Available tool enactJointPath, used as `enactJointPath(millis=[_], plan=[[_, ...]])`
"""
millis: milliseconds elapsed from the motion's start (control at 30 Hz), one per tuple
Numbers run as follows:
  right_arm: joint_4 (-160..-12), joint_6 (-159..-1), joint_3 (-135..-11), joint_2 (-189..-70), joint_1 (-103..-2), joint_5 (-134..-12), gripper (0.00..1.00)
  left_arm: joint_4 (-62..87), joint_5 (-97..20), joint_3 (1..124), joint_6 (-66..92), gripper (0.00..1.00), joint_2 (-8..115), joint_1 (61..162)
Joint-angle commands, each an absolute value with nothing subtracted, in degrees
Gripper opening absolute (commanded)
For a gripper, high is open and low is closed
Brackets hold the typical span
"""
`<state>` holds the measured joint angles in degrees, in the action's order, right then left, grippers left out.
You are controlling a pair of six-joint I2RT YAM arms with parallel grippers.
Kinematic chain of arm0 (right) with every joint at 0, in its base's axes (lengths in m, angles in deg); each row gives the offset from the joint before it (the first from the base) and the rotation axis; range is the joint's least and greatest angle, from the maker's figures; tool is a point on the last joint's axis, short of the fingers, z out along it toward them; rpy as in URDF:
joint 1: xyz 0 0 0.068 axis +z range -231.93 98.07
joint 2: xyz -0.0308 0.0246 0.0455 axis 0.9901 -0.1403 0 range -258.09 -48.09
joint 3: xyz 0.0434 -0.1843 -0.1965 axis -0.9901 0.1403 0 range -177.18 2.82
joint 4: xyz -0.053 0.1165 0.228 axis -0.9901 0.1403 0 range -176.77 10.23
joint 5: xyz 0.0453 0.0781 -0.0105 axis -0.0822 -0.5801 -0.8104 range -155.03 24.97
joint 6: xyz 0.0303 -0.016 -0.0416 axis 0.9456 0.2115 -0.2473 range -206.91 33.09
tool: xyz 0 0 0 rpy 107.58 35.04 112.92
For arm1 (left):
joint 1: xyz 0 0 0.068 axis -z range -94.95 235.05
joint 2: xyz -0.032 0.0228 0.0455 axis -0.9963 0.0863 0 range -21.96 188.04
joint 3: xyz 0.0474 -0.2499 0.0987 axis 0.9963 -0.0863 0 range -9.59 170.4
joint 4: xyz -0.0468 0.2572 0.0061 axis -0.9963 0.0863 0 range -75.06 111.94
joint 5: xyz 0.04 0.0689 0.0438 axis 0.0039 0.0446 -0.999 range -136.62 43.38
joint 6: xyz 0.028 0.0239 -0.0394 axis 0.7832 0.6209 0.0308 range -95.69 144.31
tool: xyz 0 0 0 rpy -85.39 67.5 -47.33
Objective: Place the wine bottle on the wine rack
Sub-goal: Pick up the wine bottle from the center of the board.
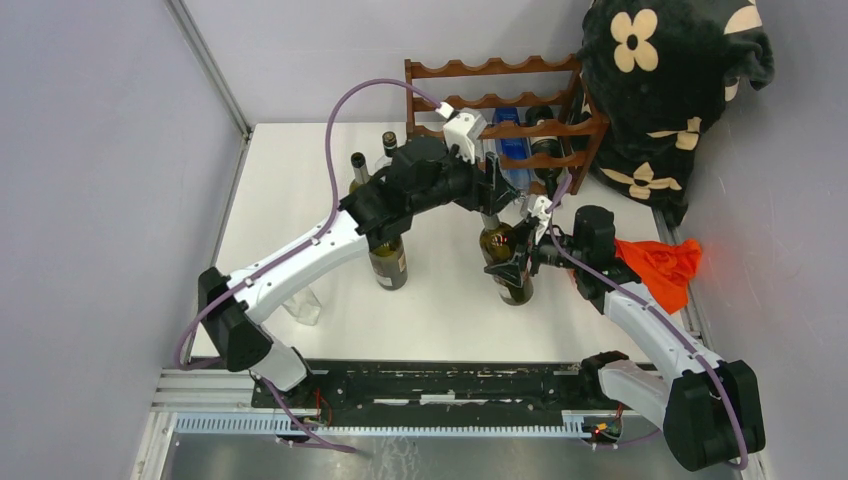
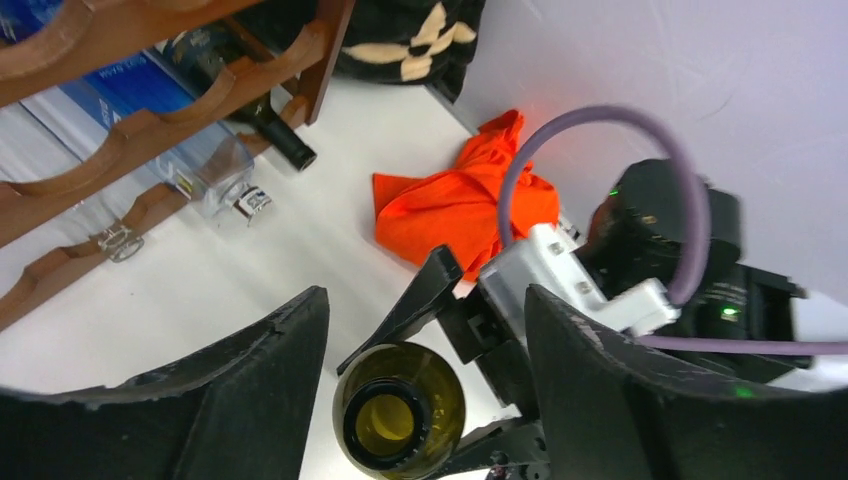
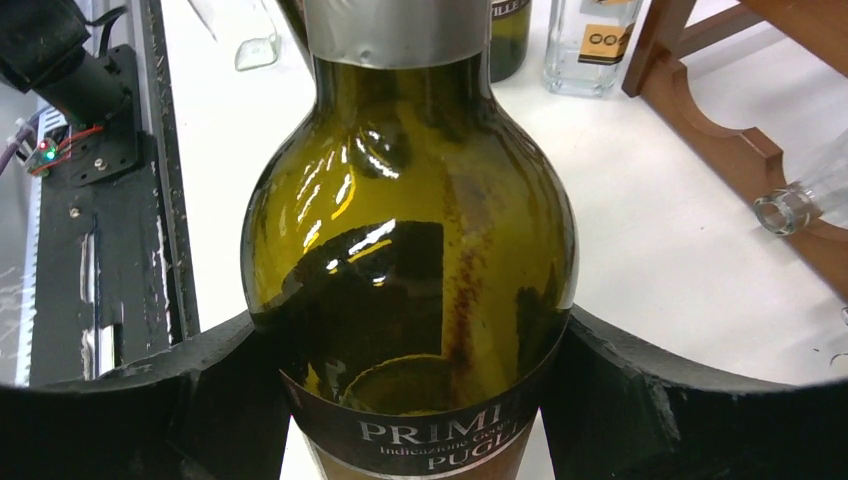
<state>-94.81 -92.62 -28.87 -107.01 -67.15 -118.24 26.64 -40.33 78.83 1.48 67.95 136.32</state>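
Note:
The wine bottle [image 1: 515, 288] is olive-green glass with a dark label and is held tilted over the white table in front of the wine rack [image 1: 500, 100]. My right gripper [image 1: 510, 262] is shut on its body just below the shoulder. In the right wrist view both fingers [image 3: 620, 400] press the wine bottle [image 3: 410, 230] at the label's top edge. My left gripper [image 1: 492, 192] hovers over the neck, open. In the left wrist view the wine bottle's mouth [image 2: 400, 418] sits between its spread fingers [image 2: 270, 380] without touching them. The reddish-brown wine rack [image 2: 150, 130] holds lying bottles.
Three other bottles stand at the left, one [image 1: 388, 262] under my left arm, and a clear glass [image 1: 305, 305] lies nearer. An orange cloth [image 1: 660, 265] lies at the right table edge. A black flowered blanket [image 1: 670, 70] sits beside the rack. A blue bottle [image 1: 512, 145] lies in the rack.

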Motion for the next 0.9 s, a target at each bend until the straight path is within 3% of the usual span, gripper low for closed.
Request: enactJointPath(millis=[0, 100, 167, 867], plan=[[-94.03, -99.05, -32.57, -104.10, -67.03, -122.33, 0.00, 21.91, -40.22, 78.64, 0.18, 0.83, 60.87, 135.99], [-91.09, -102.31, -33.19, -103.43, -67.27, -123.05, 0.00, 24.36, -39.92, 78.51, 0.71, 0.96, 58.84, 135.81], [-88.95, -105.13, -33.39, -103.12, -67.39, -123.79, 0.00, 26.12, -40.01, 78.67, 1.00, 1.00, 57.44, 135.68], [-57.91, -149.52, -44.00, -102.17, -67.38, -117.53, 0.00, 30.25, -37.65, 68.65, -7.95, 0.99, 43.35, 134.35]])
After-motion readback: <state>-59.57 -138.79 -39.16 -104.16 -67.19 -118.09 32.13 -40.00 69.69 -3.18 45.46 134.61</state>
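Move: The right hand already has the wine bottle round its body, just below the shoulder. The rack it is meant for has its middle about 27 cm ahead, 2 cm to the left and roughly level in height. The orange cloth lies some 30 cm right, 3 cm ahead and 15 cm lower; the standing bottle is about 26 cm left, 2 cm ahead and 3 cm lower. From the left hand, by its neck, the wine bottle's middle is about 6 cm back, 4 cm right and 14 cm down. With its grip on the bottle's body unchanged, the right hand tilts and rolls some 30 degrees, tipping the neck to the left and back towards the base while easing about 2 cm back and 2 cm right. The left fingers, already loosened, spread fully and come away from the neck as that hand rises, then swings left and back over about 13 cm in all, sinking slightly at the end. ##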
